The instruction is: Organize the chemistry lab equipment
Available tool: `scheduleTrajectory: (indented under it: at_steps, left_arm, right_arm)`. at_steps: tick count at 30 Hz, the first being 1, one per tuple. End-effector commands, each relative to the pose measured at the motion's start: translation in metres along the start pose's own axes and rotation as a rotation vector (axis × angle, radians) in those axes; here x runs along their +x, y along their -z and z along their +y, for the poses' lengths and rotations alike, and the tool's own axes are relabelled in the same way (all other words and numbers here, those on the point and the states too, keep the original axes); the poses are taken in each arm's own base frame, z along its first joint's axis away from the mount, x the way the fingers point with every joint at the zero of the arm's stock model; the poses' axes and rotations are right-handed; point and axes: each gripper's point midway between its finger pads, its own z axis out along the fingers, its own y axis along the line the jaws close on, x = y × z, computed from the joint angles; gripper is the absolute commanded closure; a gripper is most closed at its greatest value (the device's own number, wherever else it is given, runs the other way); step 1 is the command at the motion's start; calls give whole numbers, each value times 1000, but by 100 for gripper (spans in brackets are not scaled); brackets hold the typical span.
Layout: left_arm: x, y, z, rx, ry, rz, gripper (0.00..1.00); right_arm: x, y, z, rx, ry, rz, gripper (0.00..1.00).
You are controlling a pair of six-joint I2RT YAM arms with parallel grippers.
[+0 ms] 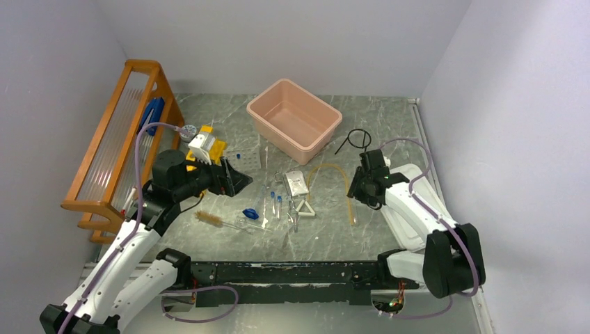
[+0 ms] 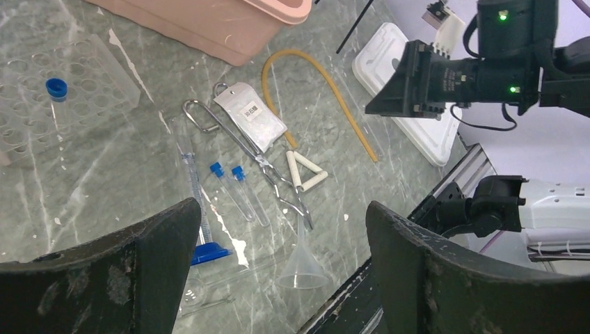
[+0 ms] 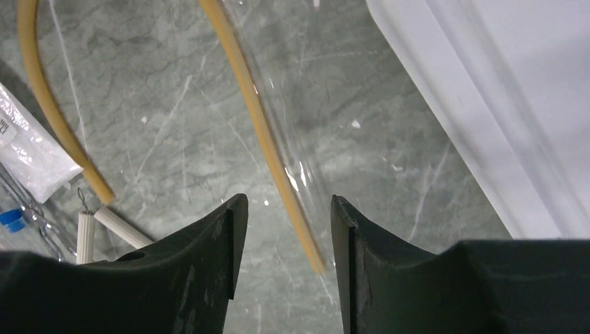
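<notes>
Small lab items lie scattered mid-table. My right gripper [image 1: 354, 192] [image 3: 285, 209] is low over the free end of the tan rubber tubing [image 3: 268, 142] [image 1: 332, 170]; its jaws stand open on either side of the tubing, with a gap on both sides. My left gripper [image 1: 240, 182] [image 2: 282, 229] hangs wide open and empty high above the table. Two blue-capped tubes [image 2: 240, 193], metal tongs [image 2: 259, 158], the white triangle [image 2: 305, 174] and a small clear bag [image 2: 249, 115] lie together. The wire brush [image 1: 209, 219] is near the left arm, and the black tripod [image 1: 357, 139] lies beside the tub.
A pink tub [image 1: 323, 129] stands at the back centre. A white lid [image 3: 501, 104] lies right of the tubing, under the right arm. A wooden rack [image 1: 115, 139] lines the left wall, with a yellow rack [image 1: 216, 147] and a clear tube rack [image 2: 90, 76] near it.
</notes>
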Motion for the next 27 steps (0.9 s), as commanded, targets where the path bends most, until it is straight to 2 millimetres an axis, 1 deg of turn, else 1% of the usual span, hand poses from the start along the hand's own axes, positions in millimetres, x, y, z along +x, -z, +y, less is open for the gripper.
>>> scheduleTrajectory:
  at_steps: [1, 4, 6, 12, 15, 19, 20, 24, 27]
  left_arm:
    - [-3, -3, -6, 47, -21, -8, 9]
    - [-1, -5, -1, 26, -13, 2, 9]
    - [0, -6, 0, 20, -4, 5, 9]
    - [-3, -6, 2, 9, 9, -16, 9]
    - [-2, -8, 3, 7, 17, -15, 9]
    - [-1, -10, 3, 8, 29, -9, 9]
    - [-1, -10, 3, 6, 32, -6, 9]
    - [-4, -11, 3, 2, 30, 0, 9]
    - [-6, -12, 2, 2, 29, 2, 9]
  right_arm:
    - [-13, -16, 15, -22, 35, -51, 50]
    - [-5, -23, 13, 12, 64, -35, 54]
    - [-4, -25, 8, 40, 83, -36, 56]
    - [-10, -29, -1, 95, 133, -64, 64]
    - [-11, -36, -1, 107, 148, -63, 67]
    - [-4, -49, 2, 99, 164, -26, 68]
    - [-2, -51, 2, 97, 167, -17, 70]
    - [3, -56, 2, 89, 187, 6, 73]
    - [11, -60, 4, 74, 194, 45, 72]
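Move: The clear glass tube on the tabletop lies roughly 2 cm ahead of the right gripper and 5 cm below it, neither left nor right. The yellow hose's middle is about 7 cm ahead and 6 cm left, its straight leg running close along the tube; the white lid's middle is level, some 14 cm right, and the white triangle level, 12 cm left. From the left gripper the tube is about 26 cm right, 3 cm ahead and 23 cm down. Bring the right gripper down about 4 cm, easing roughly 2 cm forward on the way, so the half-open fingers straddle the clear tube beside the yellow hose. Roll the wrist some 10 degrees, left side sinking, with a slight counter-clockwise turn, and narrow the fingers to about half their starting gap until they pinch the tube from both sides. ##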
